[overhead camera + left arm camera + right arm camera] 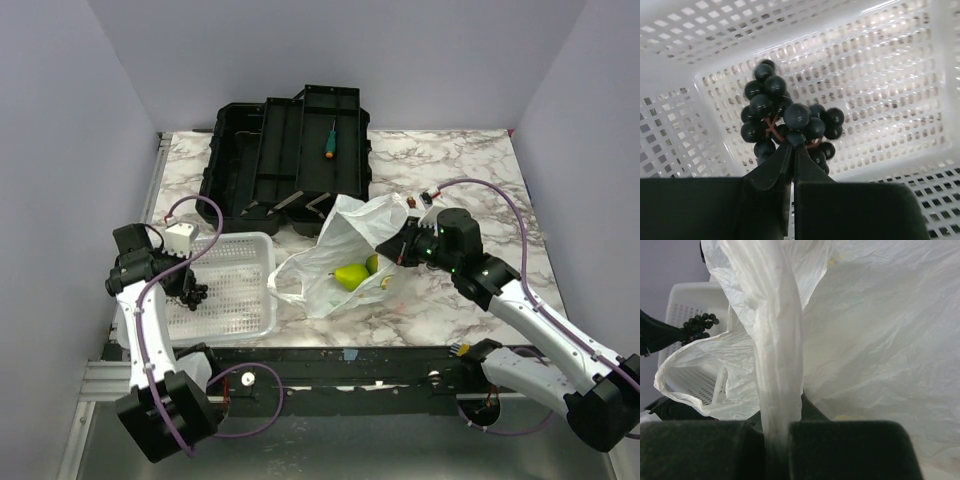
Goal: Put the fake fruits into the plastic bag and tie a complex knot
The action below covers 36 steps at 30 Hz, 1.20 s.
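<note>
A bunch of dark fake grapes point(790, 117) sits in the white perforated basket point(890, 75) at the left point(240, 300). My left gripper point(792, 145) is shut on the bunch's near end point(194, 293); I cannot tell whether the bunch is lifted. The translucent white plastic bag point(345, 235) lies at mid-table with its mouth facing left. Inside it are a yellow-green pear point(350, 276) and a second fruit point(373, 264). My right gripper point(782, 415) is shut on a stretched bag handle point(777, 340) at the bag's right side point(398, 250). The other handle loop point(285, 280) lies loose. No knot shows.
An open black toolbox point(290, 150) stands at the back, with a green-handled screwdriver point(329, 140) in its tray. The marble tabletop point(470, 180) runs between grey walls. The basket sits close to the table's left front edge.
</note>
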Motion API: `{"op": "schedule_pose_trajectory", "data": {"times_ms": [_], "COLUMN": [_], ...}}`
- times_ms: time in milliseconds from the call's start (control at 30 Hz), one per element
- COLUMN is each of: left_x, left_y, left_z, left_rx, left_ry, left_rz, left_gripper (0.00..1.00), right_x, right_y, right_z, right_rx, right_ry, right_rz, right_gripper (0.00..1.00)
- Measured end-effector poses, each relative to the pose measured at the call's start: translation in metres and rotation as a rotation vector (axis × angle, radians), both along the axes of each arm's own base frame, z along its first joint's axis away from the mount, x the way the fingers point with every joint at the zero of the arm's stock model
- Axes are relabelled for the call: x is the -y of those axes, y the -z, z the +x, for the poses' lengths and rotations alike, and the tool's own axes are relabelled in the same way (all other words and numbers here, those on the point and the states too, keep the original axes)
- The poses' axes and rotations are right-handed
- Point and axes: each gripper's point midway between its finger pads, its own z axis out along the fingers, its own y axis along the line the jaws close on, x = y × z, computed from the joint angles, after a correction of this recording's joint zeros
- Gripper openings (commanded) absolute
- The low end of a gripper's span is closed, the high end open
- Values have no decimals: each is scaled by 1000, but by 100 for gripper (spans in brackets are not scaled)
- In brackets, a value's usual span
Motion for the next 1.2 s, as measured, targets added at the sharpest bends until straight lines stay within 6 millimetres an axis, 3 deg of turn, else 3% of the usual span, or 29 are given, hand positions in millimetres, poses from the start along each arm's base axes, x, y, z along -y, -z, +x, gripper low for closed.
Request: {"op": "schedule_pose_trajectory", "data": {"times_ms": [200, 367, 500, 733, 867, 1000, 1200], "left_x": [26, 61, 97, 181, 223, 266, 312], "left_y": [-43, -88, -123, -203, -238, -241, -199], "left_z": [-5, -5, -7, -23, -29, -29, -19], "left_rx": [110, 210, 296, 479, 531, 500, 385], "left_ry": [129, 291, 448, 803, 979, 1133, 1240], "left_rz": [-25, -86, -141, -286, -358, -416, -440], "left_gripper": [0, 0, 0, 0, 0, 0, 0], "right_x": [0, -1, -1, -3, -4, -5, -5], "right_y": [2, 1, 2, 0, -1, -4, -18], "right_z": [0, 0, -1, -2, -4, -5, -5], "right_rx": [-5, -6, -3, 6, 6, 14, 62], "right_ry": [-1, -7, -13, -29, -41, -45, -46], "right_rz": [-3, -1, -3, -2, 4, 10, 38], "right_gripper": [1, 1, 1, 1, 1, 1, 1]}}
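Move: The left hand already holds the black grapes low over the white basket, whose middle is about 2 cm ahead and 3 cm right. The open plastic bag lies some 37 cm right and 6 cm ahead, with the pear inside about 42 cm right and 4 cm ahead; the toolbox is 25 cm right and 32 cm ahead. From the right hand, pinching its rim, the bag is about 10 cm left, 2 cm ahead and 12 cm lower. Keeping the grapes pinched, the left hand swings about 31 cm right from the basket towards the bag's open mouth, climbing some 24 cm on the way before sinking about 4 cm, while the wrist turns some 70 degrees clockwise until the fingers point right and less steeply down. The right hand keeps its pinch on the bag's rim, nearly still, lifting barely 2 cm at the end. ##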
